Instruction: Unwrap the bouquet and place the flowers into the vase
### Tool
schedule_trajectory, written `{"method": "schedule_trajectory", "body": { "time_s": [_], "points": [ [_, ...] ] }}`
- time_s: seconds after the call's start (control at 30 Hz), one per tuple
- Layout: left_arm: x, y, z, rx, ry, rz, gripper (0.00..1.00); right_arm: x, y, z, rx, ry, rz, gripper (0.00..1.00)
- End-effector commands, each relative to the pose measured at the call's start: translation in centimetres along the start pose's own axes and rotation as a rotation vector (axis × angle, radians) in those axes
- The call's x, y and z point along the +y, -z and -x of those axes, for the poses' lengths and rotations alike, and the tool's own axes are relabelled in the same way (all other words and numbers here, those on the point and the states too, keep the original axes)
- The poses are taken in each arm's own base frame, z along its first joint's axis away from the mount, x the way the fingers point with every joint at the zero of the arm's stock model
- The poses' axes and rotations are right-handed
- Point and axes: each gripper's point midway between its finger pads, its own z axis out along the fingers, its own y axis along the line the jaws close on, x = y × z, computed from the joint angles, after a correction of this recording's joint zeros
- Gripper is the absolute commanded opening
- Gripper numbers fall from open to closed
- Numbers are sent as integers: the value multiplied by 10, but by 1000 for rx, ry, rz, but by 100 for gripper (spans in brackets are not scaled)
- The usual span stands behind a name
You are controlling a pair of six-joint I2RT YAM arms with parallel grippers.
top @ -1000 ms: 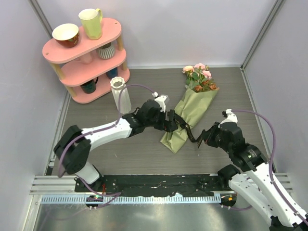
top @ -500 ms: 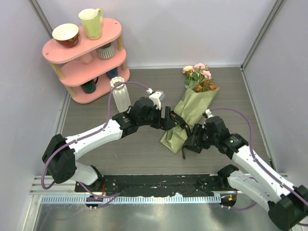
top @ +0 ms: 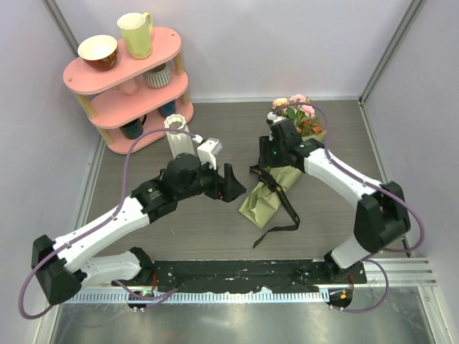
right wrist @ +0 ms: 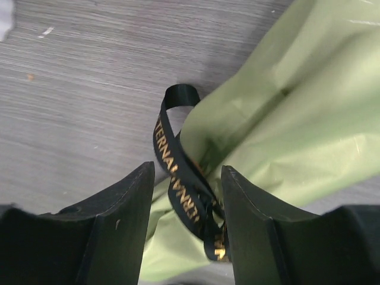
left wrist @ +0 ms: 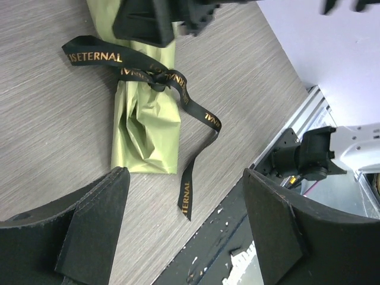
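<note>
The bouquet (top: 283, 172) lies on the table, its olive-green paper (left wrist: 145, 124) pointing near-left and the flowers (top: 295, 111) at the far end. Its black ribbon (top: 288, 208) is still knotted round the paper (right wrist: 285, 119), and one long tail trails toward the near edge. My right gripper (right wrist: 189, 169) hangs open over the knot, a ribbon loop (right wrist: 178, 190) between its fingers, unclamped. My left gripper (top: 229, 185) is open and empty, just left of the bouquet's lower end. The ribbon tail (left wrist: 187, 190) lies to the right of my left gripper (left wrist: 185, 175). The vase (top: 178, 136) stands behind my left arm.
A pink three-tier shelf (top: 107, 107) stands at the far left, holding a yellow-green mug (top: 135, 34), a bowl (top: 98, 51) and a striped cup (top: 158, 74). The black strip (top: 237, 272) of the table's near edge lies close to the ribbon tail.
My right gripper let go of the ribbon end, opened, and swung from the bouquet's near right side up over the knot. My left arm drew back to the left.
</note>
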Motion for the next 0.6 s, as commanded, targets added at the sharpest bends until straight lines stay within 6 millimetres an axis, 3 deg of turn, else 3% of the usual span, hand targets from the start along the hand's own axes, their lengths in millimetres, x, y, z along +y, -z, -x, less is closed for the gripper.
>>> {"method": "schedule_trajectory", "body": {
  "time_s": [0.0, 0.17, 0.47, 0.57],
  "points": [
    [2, 27, 3, -67, -10, 3, 81, 10, -16, 25, -43, 225, -54, 55],
    [6, 39, -4, -82, -11, 3, 82, 14, -35, 9, 13, 407, -197, 57],
    [9, 39, -10, -66, -20, 7, 84, 10, -38, -1, 31, 592, -404, 56],
    [10, 39, -9, -69, -23, 9, 84, 9, -39, -6, 42, 606, -421, 50]
  ]
}}
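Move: From the right hand, the raised loop of black ribbon is about 3 cm ahead, 3 cm to the left and 10 cm below; the knot lies some 4 cm back and 4 cm right of that loop. The wrapper's lower end is about 11 cm back and 3 cm left of this hand, the flower heads some 22 cm ahead and 8 cm right. From the left hand the loop is roughly 15 cm ahead, 6 cm right, well below. Sinking towards the ribbon loop, the right hand comes down about 5 cm and shifts some 3 cm left, its forward drift slight, while it rolls about 35 degrees, left side dropping, with a small counter-clockwise turn; its fingers stay half open, poised over the ribbon. The left hand, still open and empty, backs off left and back a few centimetres, then waits. ##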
